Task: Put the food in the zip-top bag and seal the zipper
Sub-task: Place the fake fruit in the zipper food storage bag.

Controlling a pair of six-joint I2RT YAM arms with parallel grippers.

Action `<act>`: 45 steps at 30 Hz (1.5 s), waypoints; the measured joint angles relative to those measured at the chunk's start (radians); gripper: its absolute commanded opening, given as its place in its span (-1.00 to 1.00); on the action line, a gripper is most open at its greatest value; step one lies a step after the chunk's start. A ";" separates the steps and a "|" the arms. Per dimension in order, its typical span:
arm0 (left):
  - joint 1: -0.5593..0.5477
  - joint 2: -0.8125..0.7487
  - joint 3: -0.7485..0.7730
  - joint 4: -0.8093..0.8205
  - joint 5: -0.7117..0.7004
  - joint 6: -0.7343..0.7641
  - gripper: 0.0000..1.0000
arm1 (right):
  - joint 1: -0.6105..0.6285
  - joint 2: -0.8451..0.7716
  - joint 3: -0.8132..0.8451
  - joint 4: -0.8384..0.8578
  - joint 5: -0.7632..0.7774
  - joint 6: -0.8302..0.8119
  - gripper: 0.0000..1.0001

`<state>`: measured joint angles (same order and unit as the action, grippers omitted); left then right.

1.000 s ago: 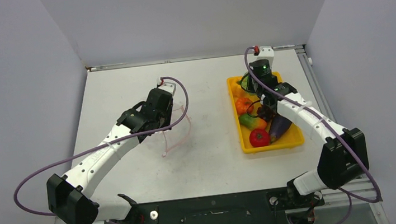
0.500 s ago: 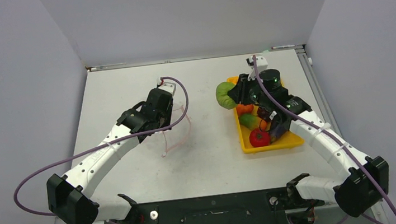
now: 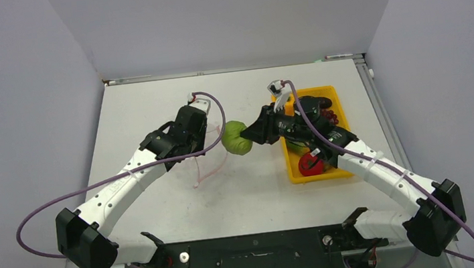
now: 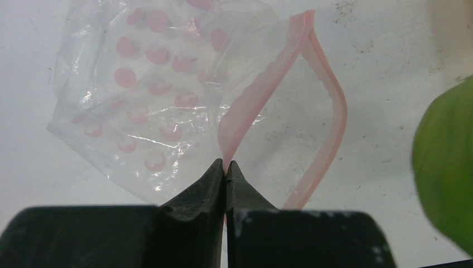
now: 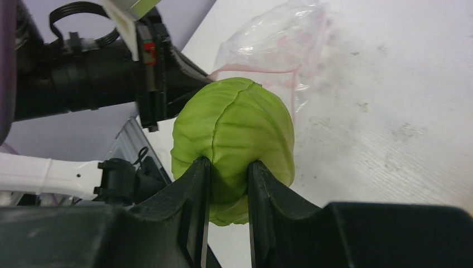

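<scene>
My left gripper is shut on the pinkish-red zipper of the clear, pink-dotted zip-top bag and holds its mouth gaping open. In the top view the bag hangs under that gripper. My right gripper is shut on a green cabbage-like food piece, held above the table just right of the bag mouth. The same piece shows at the right edge of the left wrist view. The bag lies just beyond it.
A yellow tray at the right holds more food: a red tomato, dark grapes and a green piece, partly hidden by my right arm. Grey walls enclose the table.
My right arm has lifted the green piece out of the tray and carried it left, up to the bag's mouth. The left arm and bag have not moved.
</scene>
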<state>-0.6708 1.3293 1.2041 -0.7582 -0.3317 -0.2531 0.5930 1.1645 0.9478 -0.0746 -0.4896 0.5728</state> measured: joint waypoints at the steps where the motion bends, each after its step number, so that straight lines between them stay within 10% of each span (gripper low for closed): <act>1: 0.000 -0.001 0.000 0.000 0.000 0.000 -1.00 | 0.021 0.008 0.000 0.022 -0.002 0.011 -0.89; 33: 0.013 -0.071 -0.019 0.022 0.068 0.003 -1.00 | 0.256 0.410 0.129 0.172 0.279 0.169 -0.87; 45: 0.006 -0.182 -0.044 0.086 0.104 0.002 -1.00 | 0.299 0.467 0.195 0.171 0.365 0.204 0.52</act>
<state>-0.6647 1.1473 1.1603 -0.6720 -0.2279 -0.2516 0.8917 1.6318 1.1423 0.0959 -0.1246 0.7773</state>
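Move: The bag's open mouth, where the held cabbage is bound, lies about 13 cm to the right hand's left, 3 cm ahead and 11 cm below. From that hand the yellow tray sits some 22 cm right and 7 cm ahead, the tomato about 19 cm right and 3 cm back, both roughly 12 cm below. The left hand, pinching the rim, has the mouth 2 cm to its right and 3 cm below, and the cabbage about 12 cm right, 2 cm back and 6 cm above. The cabbage, already gripped, is carried by the right hand some 13 cm left and 7 cm down into the bag mouth, swinging slightly back before easing forward; only at the end do the fingers open partway and let go of it. The left hand keeps its pinch on the rim and lifts it about 5 cm, mostly late, with a slight tilt. ##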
